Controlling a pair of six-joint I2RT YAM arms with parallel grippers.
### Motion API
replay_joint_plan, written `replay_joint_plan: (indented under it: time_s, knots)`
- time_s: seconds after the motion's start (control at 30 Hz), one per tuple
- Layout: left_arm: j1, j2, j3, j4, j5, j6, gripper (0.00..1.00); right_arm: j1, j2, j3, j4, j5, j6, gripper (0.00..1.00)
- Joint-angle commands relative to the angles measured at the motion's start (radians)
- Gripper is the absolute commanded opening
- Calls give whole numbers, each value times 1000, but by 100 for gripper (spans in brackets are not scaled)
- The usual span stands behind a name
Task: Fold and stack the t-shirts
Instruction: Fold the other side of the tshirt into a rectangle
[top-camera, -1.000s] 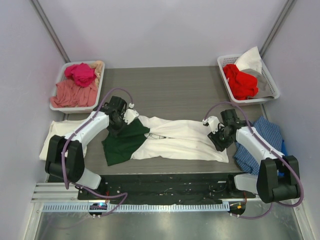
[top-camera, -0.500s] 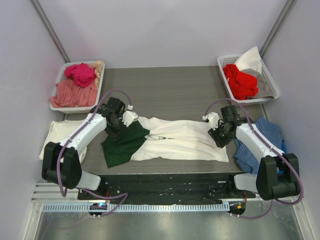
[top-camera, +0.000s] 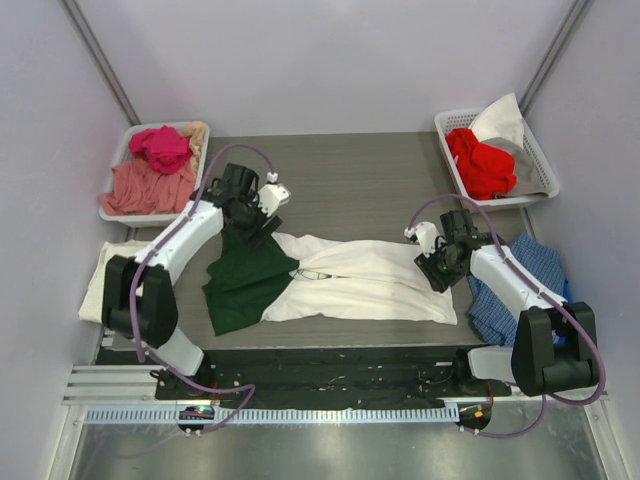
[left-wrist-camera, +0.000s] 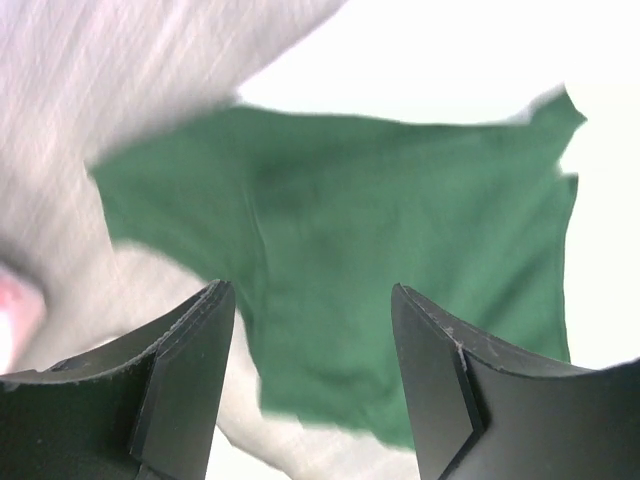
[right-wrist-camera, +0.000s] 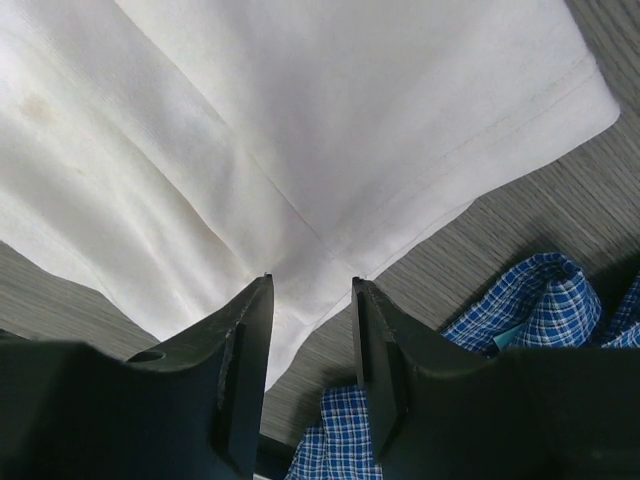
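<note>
A dark green t-shirt (top-camera: 243, 282) lies flat on the table, overlapping the left end of a white t-shirt (top-camera: 365, 280) spread across the middle. A cream t-shirt (top-camera: 112, 268) lies at the left edge. My left gripper (top-camera: 258, 222) hovers above the green t-shirt's far edge, open and empty. In the left wrist view the green t-shirt (left-wrist-camera: 340, 230) lies below the left gripper (left-wrist-camera: 310, 300). My right gripper (top-camera: 440, 270) stands over the white shirt's right end. In the right wrist view the right gripper (right-wrist-camera: 310, 285) is open over the white t-shirt's (right-wrist-camera: 300, 120) hem corner, holding nothing.
A white basket (top-camera: 118, 150) at the back left holds pink garments (top-camera: 155, 170). Another basket (top-camera: 540, 160) at the back right holds a red garment (top-camera: 478, 160). A blue checked cloth (top-camera: 520, 282) lies right of the white shirt and shows beside the right fingers (right-wrist-camera: 520, 300).
My left gripper has opened, let go of the green t-shirt and lifted away toward the back. The green t-shirt now lies flat. The right arm has stayed put.
</note>
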Motion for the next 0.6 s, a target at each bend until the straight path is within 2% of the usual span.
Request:
replay_joint_plan:
  time_s: [0.0,0.2,0.57]
  knots:
    - [3,151,121,39,88,56,67,4,-12,7,30,10,13,44]
    - [4,256,198,25,82,89,65,4,-39,-28,39,39,-2,44]
    - [13,267,203,12,53,111,64,4,-35,-47,55,42,-6,43]
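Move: About 7 cm ahead of the open left hand, barely 1 cm to its right and some 9 cm below, the green part of the t-shirt meets the white at the shirt's far edge. The green tip lies level with this hand, about 10 cm to its right and also 9 cm down; the basket with the pink clothes stands roughly 27 cm left and 16 cm ahead. From the right hand, that green-white edge is about 42 cm left, 14 cm ahead and 3 cm lower. Forward and down, slanting a little to the right, the left hand goes about 4 cm each way over the green cloth towards the shirt's far green-white edge. The forward reach comes first, then mostly sinking, before it all but stops with the fingers still open and pointing steeply down; no touch on the cloth can be seen. ##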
